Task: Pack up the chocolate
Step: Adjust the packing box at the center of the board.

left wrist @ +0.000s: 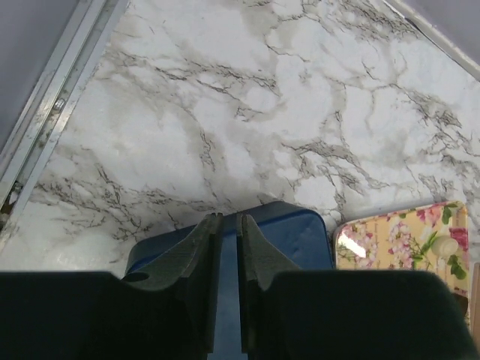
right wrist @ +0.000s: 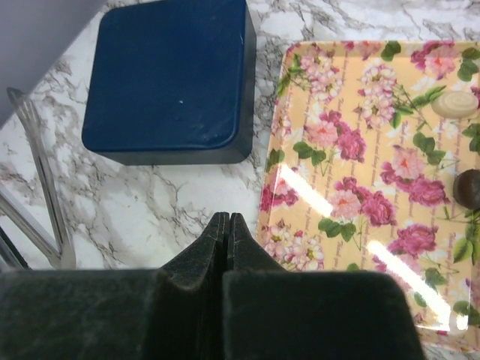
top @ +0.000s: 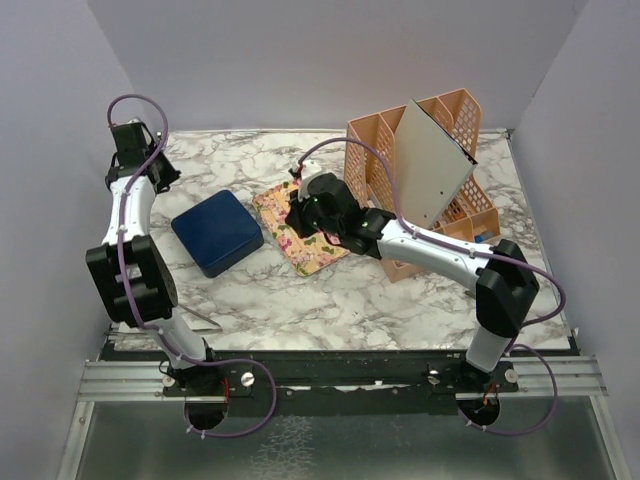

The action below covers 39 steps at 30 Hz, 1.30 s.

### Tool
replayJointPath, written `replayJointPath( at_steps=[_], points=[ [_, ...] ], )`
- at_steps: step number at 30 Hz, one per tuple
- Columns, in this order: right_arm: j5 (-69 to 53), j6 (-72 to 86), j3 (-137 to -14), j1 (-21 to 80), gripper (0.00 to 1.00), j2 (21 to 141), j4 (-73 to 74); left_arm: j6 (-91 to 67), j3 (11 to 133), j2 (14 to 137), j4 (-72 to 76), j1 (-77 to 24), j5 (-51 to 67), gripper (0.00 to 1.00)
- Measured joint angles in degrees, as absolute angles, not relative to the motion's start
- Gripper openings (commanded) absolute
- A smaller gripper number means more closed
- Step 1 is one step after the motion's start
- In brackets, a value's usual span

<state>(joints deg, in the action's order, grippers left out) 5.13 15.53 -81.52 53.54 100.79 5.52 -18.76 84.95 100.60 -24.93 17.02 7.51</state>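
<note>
The chocolate shows as a cream piece [right wrist: 454, 103] and a dark brown piece [right wrist: 469, 187] on the floral tray [right wrist: 360, 150], at its right side. The left wrist view also catches a cream piece [left wrist: 448, 245] on the tray [left wrist: 397, 240]. The dark blue box [top: 217, 232] lies closed, left of the tray [top: 315, 255]. My right gripper [right wrist: 228, 217] is shut and empty, hanging over the tray. My left gripper [left wrist: 229, 217] sits back left [top: 158, 172], jaws a narrow gap apart, empty, with the box [left wrist: 300, 232] showing behind them.
An orange mesh organiser [top: 455, 125] with a grey board [top: 430, 170] leaning in it stands at the back right. A thin metal utensil [right wrist: 37, 172] lies on the marble in front of the box [right wrist: 169, 79]. A metal rail [left wrist: 52, 112] edges the table.
</note>
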Motion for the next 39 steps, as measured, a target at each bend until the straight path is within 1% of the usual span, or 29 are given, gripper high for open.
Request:
replayJointPath(
  at_steps=[5,9,12,17,22,24,26,27,31,33,34,35,36,37,39],
  points=[
    [4.6,16.1,-78.8,53.5,0.0,100.6,5.5,-18.7,79.8,94.9,-25.4,17.0,5.7,0.21],
    [3.4,17.0,-78.2,53.5,0.01,100.5,5.3,-18.6,74.1,94.9,-24.9,17.0,5.5,0.2],
    [2.5,17.5,-78.2,53.5,0.0,100.1,5.1,-18.4,67.7,96.1,-23.9,17.0,4.8,0.19],
    [1.8,17.9,-78.2,53.6,0.0,99.3,5.1,-17.9,67.9,97.3,-21.2,17.3,3.6,0.19],
    [1.6,18.0,-78.2,53.6,0.01,98.8,5.1,-17.7,70.4,97.4,-23.7,17.3,3.4,0.25],
    [1.7,18.0,-78.0,53.6,0.03,98.4,4.8,-17.7,71.8,97.0,-24.1,16.8,4.3,0.28],
    [1.7,18.0,-77.1,53.6,0.16,97.7,4.2,-17.7,73.0,96.4,-24.2,16.1,5.8,0.33],
    [1.7,18.0,-76.5,53.6,0.22,97.3,3.9,-17.8,73.6,96.0,-24.2,15.7,7.2,0.37],
    [1.9,17.8,-73.7,53.6,0.53,95.6,3.5,-17.9,74.5,93.4,-24.1,12.3,12.5,0.5],
    [2.6,18.1,-71.8,53.6,0.73,94.4,3.5,-17.7,74.5,91.4,-24.3,10.2,15.1,0.54],
    [3.0,18.0,-71.0,53.6,0.93,93.8,3.5,-17.7,74.5,90.4,-24.4,9.4,16.0,0.57],
    [3.6,18.3,-70.1,53.6,0.99,93.0,3.5,-17.6,74.5,89.1,-24.6,8.6,16.9,0.62],
    [4.1,18.7,-69.1,53.6,1.0,92.1,3.5,-17.5,74.4,87.3,-24.8,7.7,18.0,0.89],
    [4.4,18.6,-68.3,53.5,1.0,90.9,3.6,-17.5,74.4,86.0,-25.1,7.4,18.8,0.98],
    [4.9,19.3,-67.0,53.5,1.0,88.3,4.6,-17.1,74.4,82.4,-25.5,7.2,20.8,0.99]
  ],
)
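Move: The packing box, lid on, lies about 8 cm back and 8 cm to the right of the left gripper, its middle some 14 cm below; from the right gripper it is roughly 20 cm to the left and 6 cm ahead, about 17 cm lower. The floral tray's middle is about 9 cm ahead and 2 cm right of the right gripper. The tongs lie about 21 cm nearer the arms than the box and 9 cm left of it. Dip the left gripper back and down about 8 cm each way to the box's far left part, hold briefly, then lift it and swing it some 12 cm right above the box, turning about 20 degrees clockwise and opening the fingers wide. Ease the shut right gripper slightly back, then draw it right, away from the box, opening it fully. ##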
